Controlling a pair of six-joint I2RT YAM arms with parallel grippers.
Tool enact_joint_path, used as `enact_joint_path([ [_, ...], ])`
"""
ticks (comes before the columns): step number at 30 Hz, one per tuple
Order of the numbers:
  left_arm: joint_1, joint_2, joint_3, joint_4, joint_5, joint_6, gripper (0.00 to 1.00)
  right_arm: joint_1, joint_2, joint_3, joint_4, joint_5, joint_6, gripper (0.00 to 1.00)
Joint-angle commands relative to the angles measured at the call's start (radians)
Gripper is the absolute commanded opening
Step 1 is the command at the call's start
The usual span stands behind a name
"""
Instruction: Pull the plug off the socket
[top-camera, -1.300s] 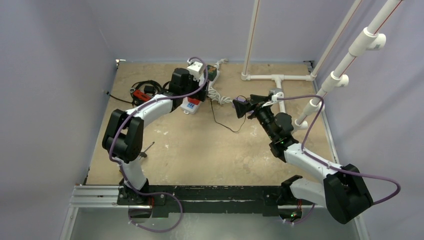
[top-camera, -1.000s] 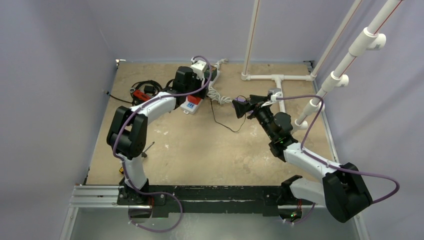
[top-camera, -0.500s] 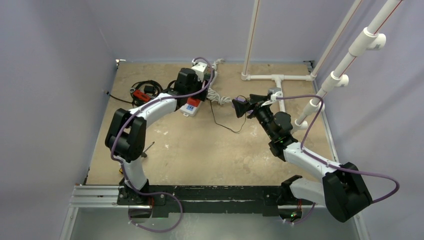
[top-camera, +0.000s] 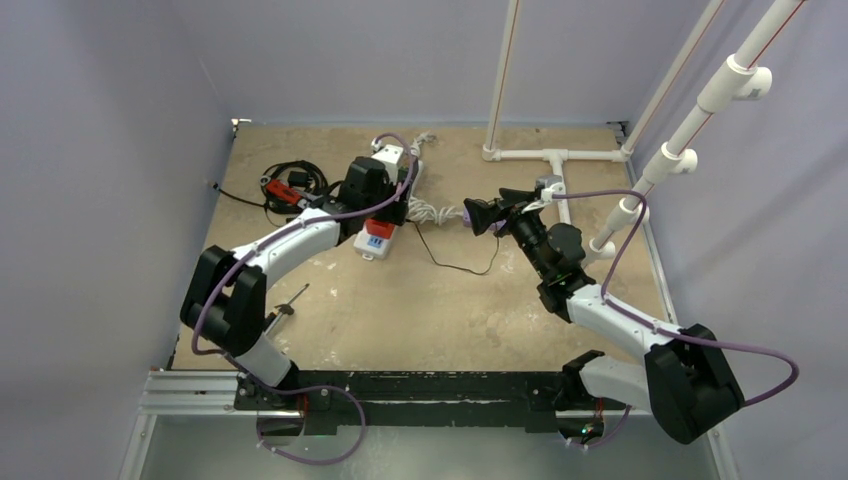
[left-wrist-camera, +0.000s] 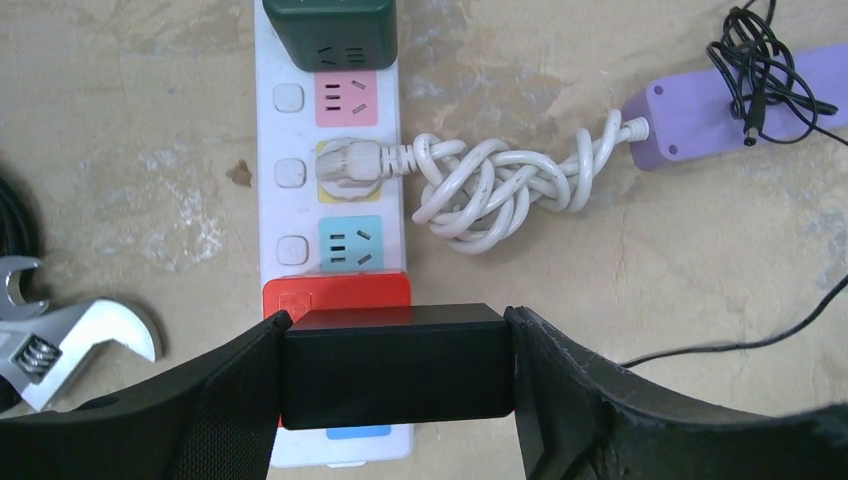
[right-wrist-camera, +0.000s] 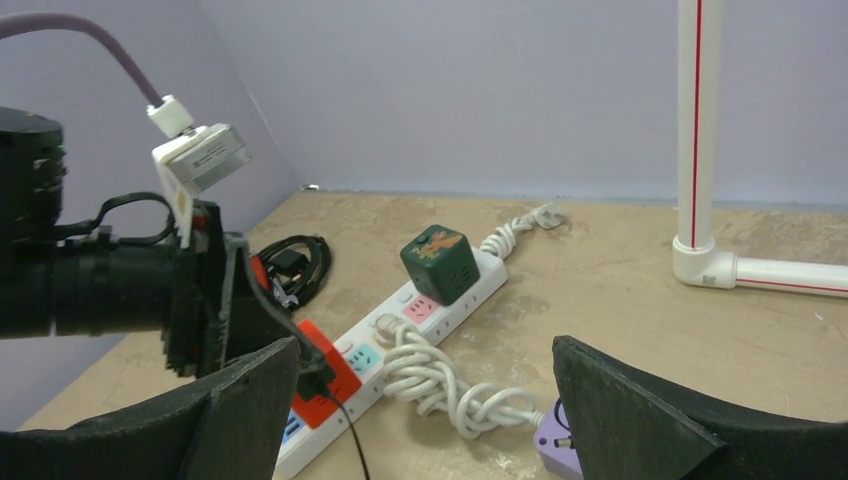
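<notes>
The socket, a long white power strip (left-wrist-camera: 290, 150) with pastel outlets, lies on the tan table and also shows in the top view (top-camera: 372, 243). A red adapter (left-wrist-camera: 335, 293) sits on the strip near its end. The black plug (left-wrist-camera: 395, 370) rests against that adapter, and a thin black cord (top-camera: 440, 255) trails from it. My left gripper (left-wrist-camera: 397, 318) is shut on the black plug, one finger on each side. My right gripper (right-wrist-camera: 422, 350) hovers open to the right of the strip, above the purple bar, holding nothing.
A green cube adapter (left-wrist-camera: 330, 30) and a white plug (left-wrist-camera: 345, 160) occupy other outlets. The white plug's knotted cord (left-wrist-camera: 490, 185) runs to a purple bar (left-wrist-camera: 730, 105). A wrench (left-wrist-camera: 70, 345) lies left of the strip. Black cables (top-camera: 290, 183) and white pipes (top-camera: 545, 155) lie farther back.
My left arm has drawn back toward the near side with the plug in its grip, and the power strip has slid along with it. The right arm has barely moved.
</notes>
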Motion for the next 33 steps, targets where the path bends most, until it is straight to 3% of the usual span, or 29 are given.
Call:
enact_joint_path([
  [1, -0.027, -0.099, -0.068, -0.080, 0.032, -0.069, 0.43, 0.003, 0.014, 0.044, 0.012, -0.024, -0.022, 0.99],
  [13, -0.114, -0.345, -0.315, -0.138, 0.065, -0.131, 0.44, 0.003, 0.036, 0.044, 0.021, -0.039, -0.020, 0.99],
  [18, -0.173, -0.399, -0.351, -0.153, 0.055, -0.152, 0.45, 0.003, 0.041, 0.044, 0.022, -0.041, -0.019, 0.99],
  [20, -0.195, -0.403, -0.350, -0.154, 0.052, -0.152, 0.50, 0.004, 0.039, 0.044, 0.021, -0.041, -0.018, 0.99],
  [24, -0.205, -0.432, -0.332, -0.148, 0.063, -0.155, 0.85, 0.005, 0.031, 0.044, 0.018, -0.046, -0.027, 0.99],
  [28, -0.205, -0.480, -0.290, -0.134, 0.141, -0.158, 0.98, 0.004, 0.013, 0.036, 0.023, -0.055, -0.040, 0.99],
  [33, -0.204, -0.518, -0.183, -0.181, 0.171, -0.161, 0.99, 0.013, -0.012, 0.022, 0.049, -0.104, -0.052, 0.99],
])
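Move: The left hand has the black plug between its fingers, practically at the hand point, still seated in the red adapter, whose middle lies about 2 cm left, 1 cm back and 4 cm lower. The green cube on the same strip is some 11 cm ahead and 3 cm right, slightly lower; the white cable coil is about 3 cm ahead, 7 cm right and 6 cm below. From the idle right hand the black plug lies roughly 17 cm left, 6 cm ahead and 11 cm down. Straight back towards its base at a nearly level height, the left hand drags the gripped black plug, and with it the red adapter and the whole power strip, going on with the pull for about 15 cm. Near the end the fingers open wide and let go of the plug, and the hand starts up by some 2 cm, having turned about 10 degrees clockwise. ##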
